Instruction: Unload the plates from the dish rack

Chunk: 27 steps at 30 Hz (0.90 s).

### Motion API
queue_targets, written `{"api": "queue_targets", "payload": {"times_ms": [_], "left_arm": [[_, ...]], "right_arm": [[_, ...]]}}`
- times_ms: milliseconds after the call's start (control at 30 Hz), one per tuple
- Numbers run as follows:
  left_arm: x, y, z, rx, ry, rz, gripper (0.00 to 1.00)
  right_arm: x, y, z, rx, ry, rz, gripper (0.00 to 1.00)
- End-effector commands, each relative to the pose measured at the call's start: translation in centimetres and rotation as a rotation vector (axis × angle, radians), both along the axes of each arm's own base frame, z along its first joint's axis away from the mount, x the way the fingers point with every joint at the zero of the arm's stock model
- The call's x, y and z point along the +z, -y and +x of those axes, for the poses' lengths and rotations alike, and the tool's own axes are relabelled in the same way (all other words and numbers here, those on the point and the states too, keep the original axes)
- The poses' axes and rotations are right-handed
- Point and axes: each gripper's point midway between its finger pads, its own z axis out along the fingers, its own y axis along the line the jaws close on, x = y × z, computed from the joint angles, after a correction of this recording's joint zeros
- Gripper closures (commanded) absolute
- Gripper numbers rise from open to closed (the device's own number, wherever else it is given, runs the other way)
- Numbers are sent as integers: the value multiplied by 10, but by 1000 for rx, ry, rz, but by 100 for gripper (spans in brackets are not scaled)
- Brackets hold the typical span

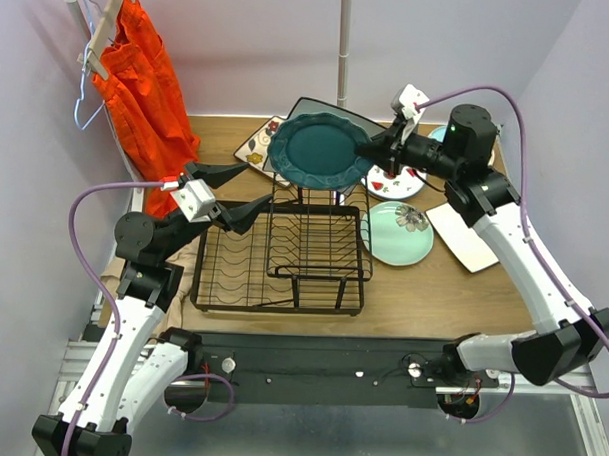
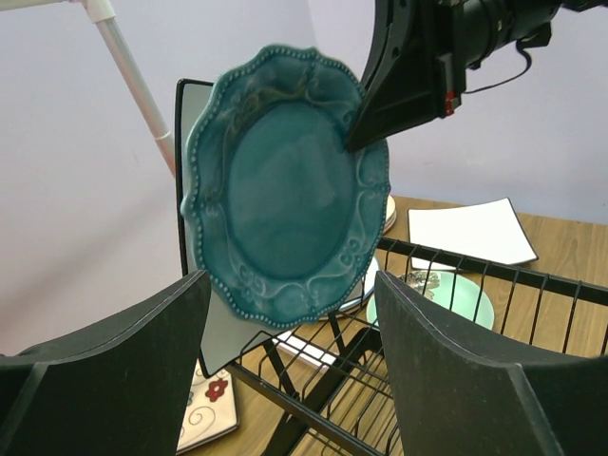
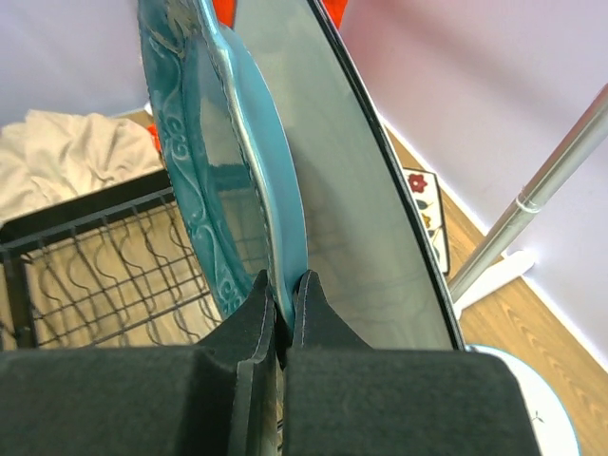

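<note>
My right gripper (image 1: pixel 372 147) (image 3: pixel 285 290) is shut on the rim of a dark teal scalloped plate (image 1: pixel 315 155) (image 2: pixel 285 190) (image 3: pixel 204 190), which it holds upright above the back of the black wire dish rack (image 1: pixel 283 257) (image 2: pixel 475 261) (image 3: pixel 95 247). Right behind it a square white plate with a black edge (image 1: pixel 324 109) (image 2: pixel 190 114) (image 3: pixel 361 218) stands upright, its lower corner at the rack's upper tier. My left gripper (image 1: pixel 256 186) (image 2: pixel 290 285) is open at the rack's back left corner, facing the teal plate, with nothing between its fingers.
On the table right of the rack lie a mint floral plate (image 1: pixel 399 233), a white square plate (image 1: pixel 462 237) and a red-fruit plate (image 1: pixel 394 183). A flower-print square plate (image 1: pixel 257 141) (image 2: pixel 204 408) lies behind the rack. An orange garment (image 1: pixel 144 92) hangs back left, near a white pole (image 1: pixel 344 49).
</note>
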Motion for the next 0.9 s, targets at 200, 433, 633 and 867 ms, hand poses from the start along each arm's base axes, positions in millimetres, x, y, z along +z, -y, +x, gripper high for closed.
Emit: {"api": "queue_targets", "payload": {"times_ms": [200,433,633,867], "left_arm": [[3,-1,-3,-4,20,2,21],[3,0,-3,-7,21,0,21],[4,-1,-4,-3,26,-1,21],[5,-2,-5,1,33,-2,21]], "right_arm": [[92,20,-45,-68,59,256,99],[123,31,-55,-128,-17,396,99],[160,50,-46,-253,-28,532,99],[200,61,-34,-321,-15,628,99]]}}
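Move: The right hand already holds the teal plate by its right rim, lifted in front of the grey square plate, whose middle is about 5 cm ahead, 6 cm left and 6 cm below the hand. Among the unloaded plates, the far plate stack lies roughly 22 cm ahead, 31 cm right; the strawberry plate 13 cm ahead, 12 cm right; the green plate level, 12 cm right, all some 31 cm below. From the left hand the stack is about 31 cm ahead, 50 cm right, 33 cm down. Keeping its pinch on the teal plate's right rim, the right hand lifts it some 11 cm, first drawing back about 4 cm away from the grey square plate still standing in the rack, then easing a little forward again as the climb quickens, with a steady drift of about 4 cm to the right. All the while the wrist rolls the hand's left side up by some 25 degrees, swings clockwise about 15 and tips down about 10, so the held plate's face turns up and its free side rises above the grey plate. ##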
